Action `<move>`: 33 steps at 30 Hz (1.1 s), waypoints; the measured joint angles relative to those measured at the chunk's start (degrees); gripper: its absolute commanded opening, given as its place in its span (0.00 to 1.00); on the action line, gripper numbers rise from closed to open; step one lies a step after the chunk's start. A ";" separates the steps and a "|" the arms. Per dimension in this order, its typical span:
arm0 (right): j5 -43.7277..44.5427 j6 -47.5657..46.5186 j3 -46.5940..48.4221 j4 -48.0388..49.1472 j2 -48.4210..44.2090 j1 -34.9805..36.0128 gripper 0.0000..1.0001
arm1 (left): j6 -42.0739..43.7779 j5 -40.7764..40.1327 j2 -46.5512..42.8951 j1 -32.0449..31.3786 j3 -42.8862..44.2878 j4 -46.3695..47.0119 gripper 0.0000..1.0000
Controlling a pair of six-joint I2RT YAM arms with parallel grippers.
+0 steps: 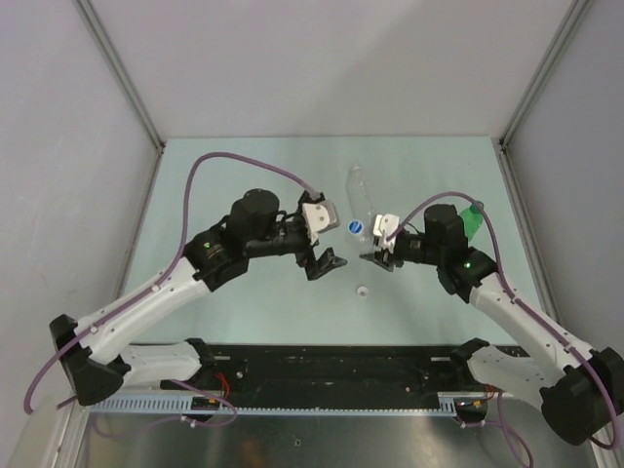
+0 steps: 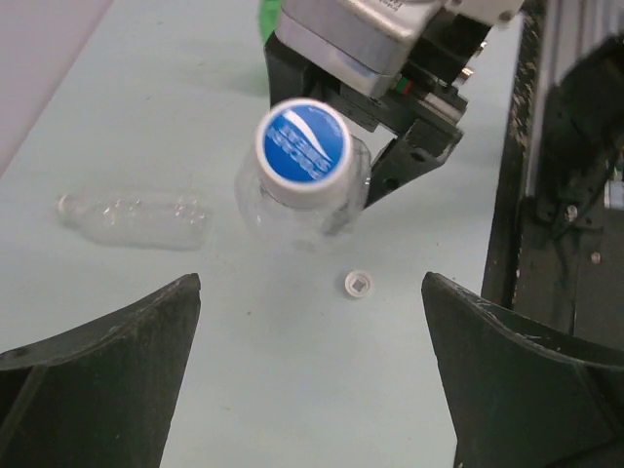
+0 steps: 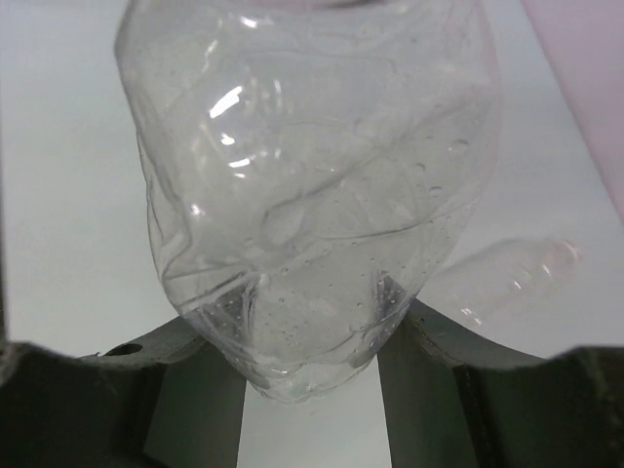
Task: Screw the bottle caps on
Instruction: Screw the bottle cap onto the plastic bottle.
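Observation:
My right gripper (image 1: 376, 245) is shut on the base of a clear ribbed bottle (image 3: 302, 195) and holds it above the table, neck toward the left arm. A white-rimmed cap with a blue top (image 2: 303, 153) sits on its neck (image 1: 356, 227). My left gripper (image 2: 312, 380) is open and empty, a short way back from that cap (image 1: 334, 240). A loose white cap (image 2: 358, 283) lies on the table below the bottle (image 1: 362, 291). A second clear bottle (image 1: 361, 188) lies uncapped farther back (image 2: 136, 219). The green bottle (image 1: 471, 222) shows behind the right arm.
The pale green table (image 1: 244, 175) is walled by grey panels left, right and back. A black rail with the arm bases (image 1: 331, 366) runs along the near edge.

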 measured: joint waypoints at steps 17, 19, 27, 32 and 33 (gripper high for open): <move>43.89 4.33 -4.00 17.53 7.39 9.62 0.00 | -49.35 -36.54 3.17 0.04 9.18 4.02 0.95; 46.42 4.33 -4.15 18.47 7.54 9.70 0.00 | -51.56 -37.97 5.18 0.04 10.73 3.65 0.91; 52.68 3.39 -4.20 23.12 7.98 10.97 0.00 | -57.20 -38.86 12.72 0.04 13.81 1.36 0.74; 54.84 2.60 -4.20 23.67 8.87 11.87 0.00 | -58.71 -38.10 15.58 0.04 14.67 0.55 0.62; 55.17 2.45 -4.20 23.74 9.05 11.93 0.00 | -58.86 -37.90 15.74 0.04 14.67 0.46 0.59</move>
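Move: The blue-and-white cap, on top of the clear bottle still gripped by the right hand, is about 6 cm ahead of the left hand, 6 cm to its right and 4 cm above. From the right hand the cap is roughly 4 cm ahead, 5 cm left and 12 cm above. Down on the table, the lying bottle is some 21 cm ahead and 9 cm right of the left hand, the white cap 3 cm back and 9 cm right. Both hands sweep some 10 cm forward, wrists turning forward, the left rising, then sinking towards the cap, partly closing. ##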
